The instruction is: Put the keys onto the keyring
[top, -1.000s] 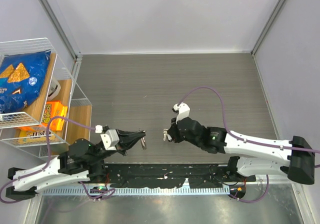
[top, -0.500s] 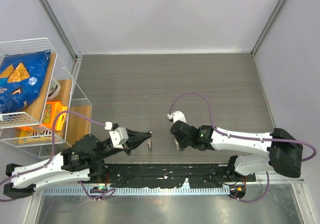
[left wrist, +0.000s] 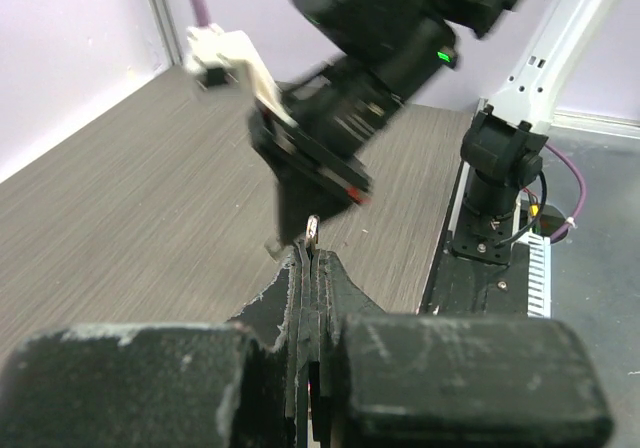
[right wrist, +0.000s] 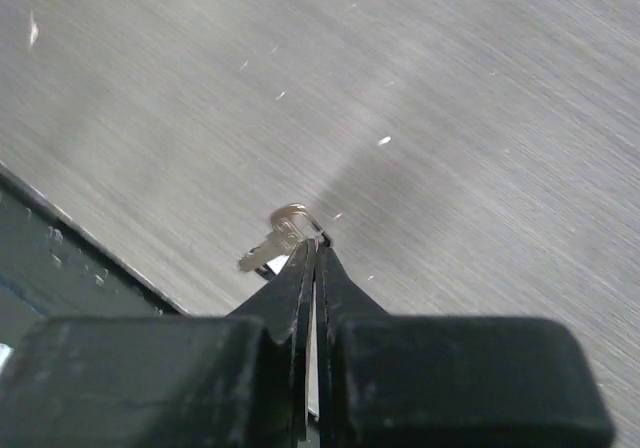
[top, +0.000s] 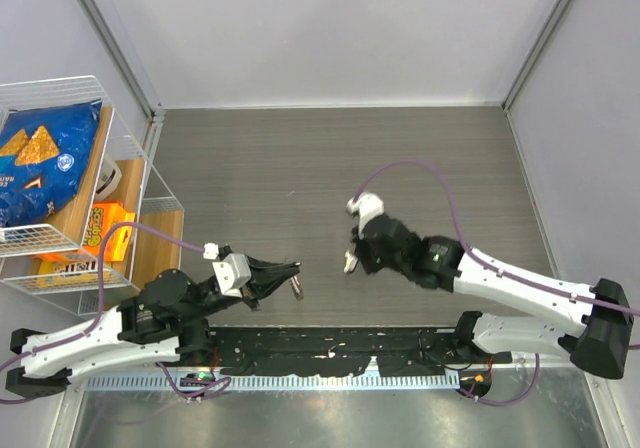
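Note:
My left gripper is shut on the keyring, which shows edge-on as a sliver above the fingertips. My right gripper hovers over the table a short way to the right, tip facing the left gripper. It is shut on the head of a small silvery key, blade pointing down-left. In the left wrist view the right arm's wrist fills the space just beyond my left fingertips.
A wire rack at the left edge holds a blue chip bag and an orange packet. A black mounting rail runs along the near edge. Grey walls enclose the wood-grain table.
The right gripper has moved a little, angled towards the left gripper. The left gripper edged right and holds steady. Both stay shut.

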`<action>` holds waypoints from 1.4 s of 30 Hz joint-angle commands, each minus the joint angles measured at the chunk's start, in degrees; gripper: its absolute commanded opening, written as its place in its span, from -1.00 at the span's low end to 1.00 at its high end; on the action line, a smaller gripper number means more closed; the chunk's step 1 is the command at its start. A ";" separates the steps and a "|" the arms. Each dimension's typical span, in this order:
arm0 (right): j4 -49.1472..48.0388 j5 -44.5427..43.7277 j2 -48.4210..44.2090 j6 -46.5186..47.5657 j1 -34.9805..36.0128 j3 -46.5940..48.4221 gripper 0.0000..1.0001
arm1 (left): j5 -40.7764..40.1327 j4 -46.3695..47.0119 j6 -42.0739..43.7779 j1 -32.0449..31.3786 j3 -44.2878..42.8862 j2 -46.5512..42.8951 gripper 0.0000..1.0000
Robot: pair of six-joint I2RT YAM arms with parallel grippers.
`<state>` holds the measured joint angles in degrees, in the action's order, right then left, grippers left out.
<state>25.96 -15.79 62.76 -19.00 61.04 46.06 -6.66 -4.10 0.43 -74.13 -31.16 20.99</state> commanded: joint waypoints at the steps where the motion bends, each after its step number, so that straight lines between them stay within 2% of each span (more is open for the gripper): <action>1: -0.32 32.64 -1.14 2.46 -11.04 0.90 -0.89 | 0.24 2.87 -0.07 -0.05 -2.50 0.36 -1.00; 2: -6.73 33.97 -1.76 3.44 -2.93 1.13 -0.88 | 0.24 2.35 -0.07 -0.05 -2.77 0.71 -1.00; 3: -3.23 1.44 -2.03 6.06 2.89 2.79 -0.88 | -0.63 1.91 -0.07 -0.05 -3.12 1.06 -1.00; 4: 5.77 -16.29 0.15 -0.09 4.78 3.59 -0.89 | -0.55 1.47 -0.16 -0.05 -3.38 1.33 -1.00; 5: 17.52 -33.69 1.99 -5.03 0.70 4.73 -0.89 | -0.55 2.07 -0.08 -0.05 -3.12 1.24 -1.00; 6: 17.55 -20.90 3.84 -0.99 -10.39 6.39 -0.89 | 0.23 3.03 -0.07 -0.05 -2.51 1.16 -1.00; 7: 7.28 11.60 2.90 2.27 -13.02 4.32 -0.89 | 0.41 3.65 -0.07 -0.05 -2.24 1.24 -1.00; 8: 1.26 29.06 0.98 3.96 -10.09 0.12 -0.88 | 0.42 3.75 -0.07 -0.05 -1.98 1.33 -1.00; 9: -2.97 32.80 0.00 4.58 -6.14 -0.09 -0.89 | -0.37 3.49 -0.07 -0.05 -2.24 1.77 -1.00; 10: 0.29 20.92 -0.70 5.98 1.99 2.43 -0.88 | -0.90 2.87 -0.07 -0.14 -2.68 2.03 -1.00; 11: 3.98 -9.04 -0.36 4.60 3.11 2.45 -0.88 | -0.64 2.78 -0.07 -0.05 -2.68 2.21 -1.00; 12: 6.89 -19.70 1.99 -3.07 -2.71 1.93 -0.89 | -0.55 3.56 -0.07 -0.05 -2.42 2.21 -1.00; 13: 10.22 -14.93 3.14 -5.75 -9.55 2.71 -0.89 | -0.03 3.83 -0.07 -0.05 -2.07 2.12 -1.00; 14: 6.25 -0.18 2.46 -2.04 -18.49 0.71 -0.89 | 0.15 5.23 -1.64 -0.05 -1.80 2.03 -1.00; 15: -8.93 30.68 1.50 -1.57 -15.02 -1.74 -0.89 | 0.15 4.98 -1.57 -0.14 -1.98 2.29 -1.00; 16: -11.95 34.74 0.27 1.57 -8.63 -2.20 -0.88 | -0.28 4.28 -1.57 -0.14 -2.33 2.56 -1.00; 17: -4.06 23.38 0.08 4.30 2.14 1.01 -0.89 | -0.81 4.27 -1.31 -0.05 -2.76 2.65 -1.00; 18: -0.33 -8.41 1.12 4.67 5.46 4.79 -0.88 | -0.82 2.62 -1.39 -0.05 -3.03 2.65 -1.00; 19: 5.36 -15.34 2.53 2.50 -0.68 5.00 -0.89 | -0.73 2.69 -1.39 -0.05 -2.86 2.47 -1.00; 20: 8.21 -4.79 4.72 0.48 -5.53 6.22 -0.89 | -0.38 3.30 -1.48 -0.14 -2.60 2.13 -1.00; 21: 5.97 4.62 4.82 1.24 -11.23 5.71 -0.89 | -0.20 3.66 -1.48 -0.05 -2.51 2.03 -1.00; 22: 2.56 9.94 2.48 1.25 -10.85 2.83 -0.89 | -0.29 3.40 -1.48 -0.14 -2.51 1.95 -1.00; 23: -1.31 10.16 1.32 0.99 -8.94 1.32 -0.89 | -0.72 3.05 -1.57 -0.14 -2.42 1.86 -1.00; 27: -0.65 8.93 -1.76 1.07 -8.65 1.22 -0.89 | -0.38 3.75 -1.48 -0.14 -1.98 1.86 -1.00; 31: -0.90 14.11 -4.30 2.65 -8.65 1.31 -0.88 | 0.50 3.31 -1.48 -0.05 -2.68 2.65 -1.00; 42: -5.21 35.20 -13.71 7.49 -8.65 0.25 -0.88 | 4.01 6.56 -1.13 -0.05 -2.59 3.44 -1.00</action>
<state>24.84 9.26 51.86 -14.20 52.27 46.28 -5.15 -2.81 -0.12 -74.13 -31.86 23.75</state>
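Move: The keyring, held still by the left hand, lies from the right hand about 12 cm left, 8 cm back and some 12 cm up; a key already on the ring hangs about 2 cm below the ring's middle. From the left hand, the keyring hangs about 2 cm below its fingertips. The right hand's key sits at its fingertips, some 1 cm left and 1 cm below. Keeping its key, the right hand jitters, then rises about 6 cm and back towards the keyring, turning counter-clockwise. ##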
